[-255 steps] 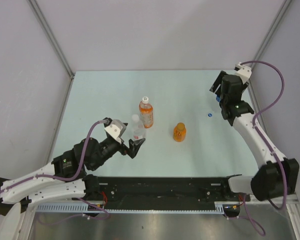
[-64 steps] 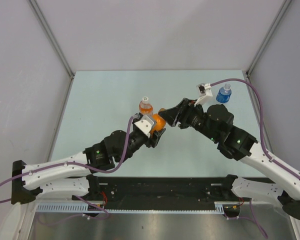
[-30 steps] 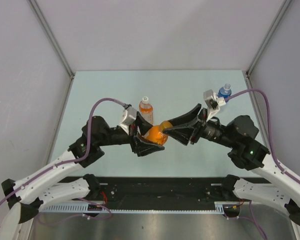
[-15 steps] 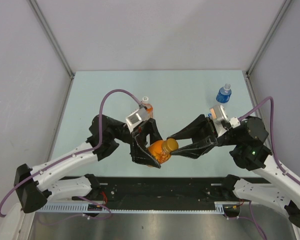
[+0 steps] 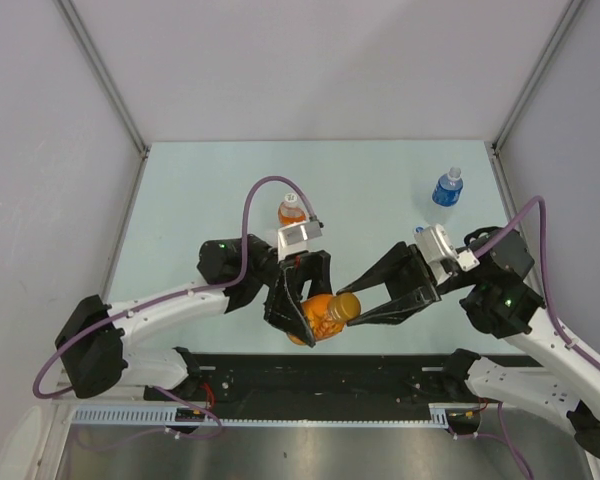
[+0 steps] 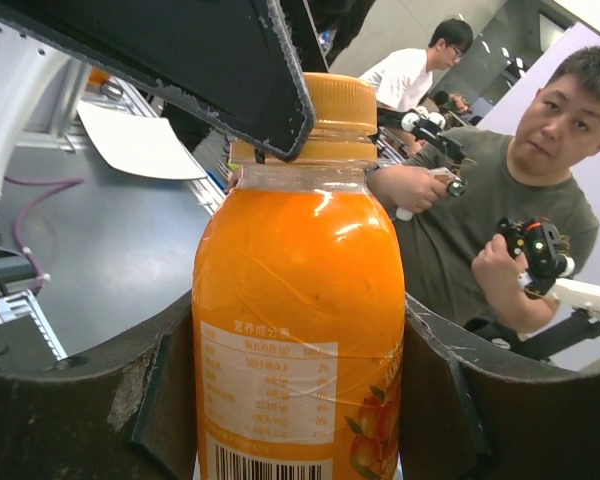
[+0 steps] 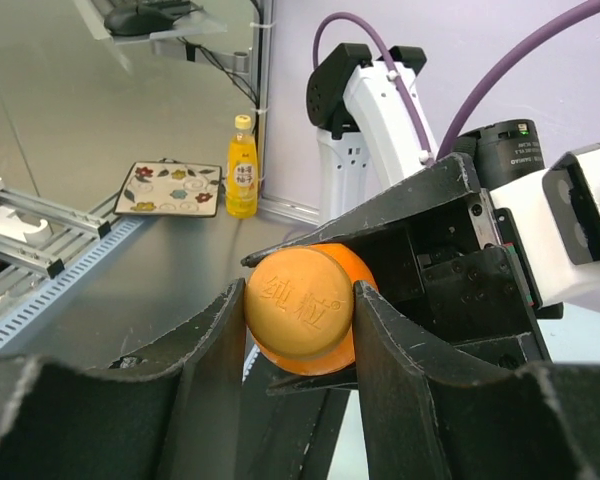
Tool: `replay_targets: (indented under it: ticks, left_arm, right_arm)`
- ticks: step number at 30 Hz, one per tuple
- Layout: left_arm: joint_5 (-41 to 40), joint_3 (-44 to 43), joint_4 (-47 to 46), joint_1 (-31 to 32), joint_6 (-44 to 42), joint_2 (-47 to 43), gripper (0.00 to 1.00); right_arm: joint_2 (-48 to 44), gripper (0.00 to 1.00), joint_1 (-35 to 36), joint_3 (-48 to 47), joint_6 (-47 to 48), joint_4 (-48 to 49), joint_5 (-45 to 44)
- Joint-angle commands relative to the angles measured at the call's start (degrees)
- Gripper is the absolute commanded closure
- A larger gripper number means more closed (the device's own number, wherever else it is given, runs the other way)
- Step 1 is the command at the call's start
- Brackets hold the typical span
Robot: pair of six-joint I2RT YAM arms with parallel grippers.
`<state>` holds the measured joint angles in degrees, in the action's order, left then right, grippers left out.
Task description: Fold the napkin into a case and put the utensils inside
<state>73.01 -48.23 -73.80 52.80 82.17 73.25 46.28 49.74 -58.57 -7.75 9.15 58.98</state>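
No napkin and no utensils show in any view. An orange juice bottle (image 5: 320, 315) is held in the air over the table's near edge, lying tilted with its cap to the right. My left gripper (image 5: 308, 312) is shut on the bottle's body (image 6: 300, 330), one finger on each side. My right gripper (image 5: 352, 306) is shut on the bottle's orange cap (image 7: 298, 303), which faces the right wrist camera. One right finger (image 6: 210, 60) shows against the cap in the left wrist view.
A bottle of reddish-orange drink with a white cap (image 5: 291, 211) stands at mid table behind my left wrist. A blue water bottle (image 5: 445, 187) stands at the far right. The black rail (image 5: 320, 375) runs along the near edge under the held bottle.
Both arms have drawn the orange bottle toward the near edge and a little lower. The left wrist has moved right. Both grips are unchanged.
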Motion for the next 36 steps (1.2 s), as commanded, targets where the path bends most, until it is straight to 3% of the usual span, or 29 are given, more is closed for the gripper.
replay_targets:
  ticks: [1,5,6,7,8,10,11,12,14,17,23,30,36]
  left_arm:
    - [-5.1,-3.5,-23.8,-0.4,4.6,0.9,1.00]
    - [-4.0,-3.6,-18.9,-0.4,-0.6,0.1,1.00]
    - [-3.8,-3.6,-13.8,-0.4,-2.8,-1.3,1.00]
    - [-3.5,-3.5,-10.4,-0.4,-5.5,-2.3,1.00]
    - [-3.2,-3.6,-5.7,-0.5,-13.8,-3.5,1.00]
    - [-4.3,-5.5,19.5,-0.6,-27.3,-8.5,1.00]
    - [-6.0,-7.0,42.2,-0.5,-44.4,-10.2,1.00]
    - [-11.9,-8.7,51.5,-0.3,-51.8,-12.0,1.00]
    - [-16.7,-10.8,62.3,-0.4,-60.9,-14.6,1.00]
    - [-25.3,-12.9,71.4,-0.5,-67.0,-15.9,1.00]
    - [-41.8,-11.5,75.8,-0.4,-70.6,-17.3,1.00]
    - [-66.7,-8.0,75.5,0.5,-71.7,-20.2,1.00]
    - [-87.1,-6.0,74.1,4.0,-75.1,-23.3,1.00]
  right_arm:
    - [1.4,1.00,1.1,-0.4,0.2,-8.9,7.5]
    - [1.1,1.00,1.0,-0.5,0.3,-11.4,5.5]
    - [0.9,0.98,1.0,-0.6,0.1,-12.0,2.4]
    - [0.5,0.90,0.9,-0.7,0.1,-13.4,0.7]
    - [0.1,0.82,0.9,-0.8,0.0,-13.9,-0.8]
    - [-0.3,0.64,0.8,-0.9,-0.2,-15.4,-4.7]
    - [-0.6,0.56,0.6,-1.1,-0.2,-15.9,-6.0]
    - [-0.7,0.52,0.5,-1.5,-0.2,-16.5,-8.2]
    - [-0.8,0.40,0.3,-2.0,-0.8,-17.9,-12.5]
    - [-1.0,0.31,-0.4,-2.4,-1.8,-18.6,-16.8]
    - [-0.8,0.16,-1.3,-3.4,-4.5,-18.1,-24.6]
    - [-0.3,0.14,-1.9,-4.7,-8.1,-18.9,-35.6]
    - [1.1,0.10,-2.0,-6.4,-10.8,-19.3,-39.4]
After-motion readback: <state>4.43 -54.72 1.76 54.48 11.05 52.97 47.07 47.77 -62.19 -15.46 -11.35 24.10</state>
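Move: The left hand already has the orange bottle around its body, right at its fingers; the bottle's cap lies roughly 7 cm to this hand's right and 4 cm above, pinched between the right fingers. From the left hand, the orange-label bottle stands on the table some 29 cm ahead, 4 cm left and 28 cm below, and the clear bottle about 20 cm ahead, 8 cm left and equally low. Forward after a brief hold, the left hand carries the gripped orange bottle nearly 20 cm out, high over the table towards the orange-label bottle, swinging counter-clockwise by some 75 degrees. The right hand also moves forward, a bit over 10 cm and slightly down, opening its fingers to let go of the cap while turning clockwise and rolling. ##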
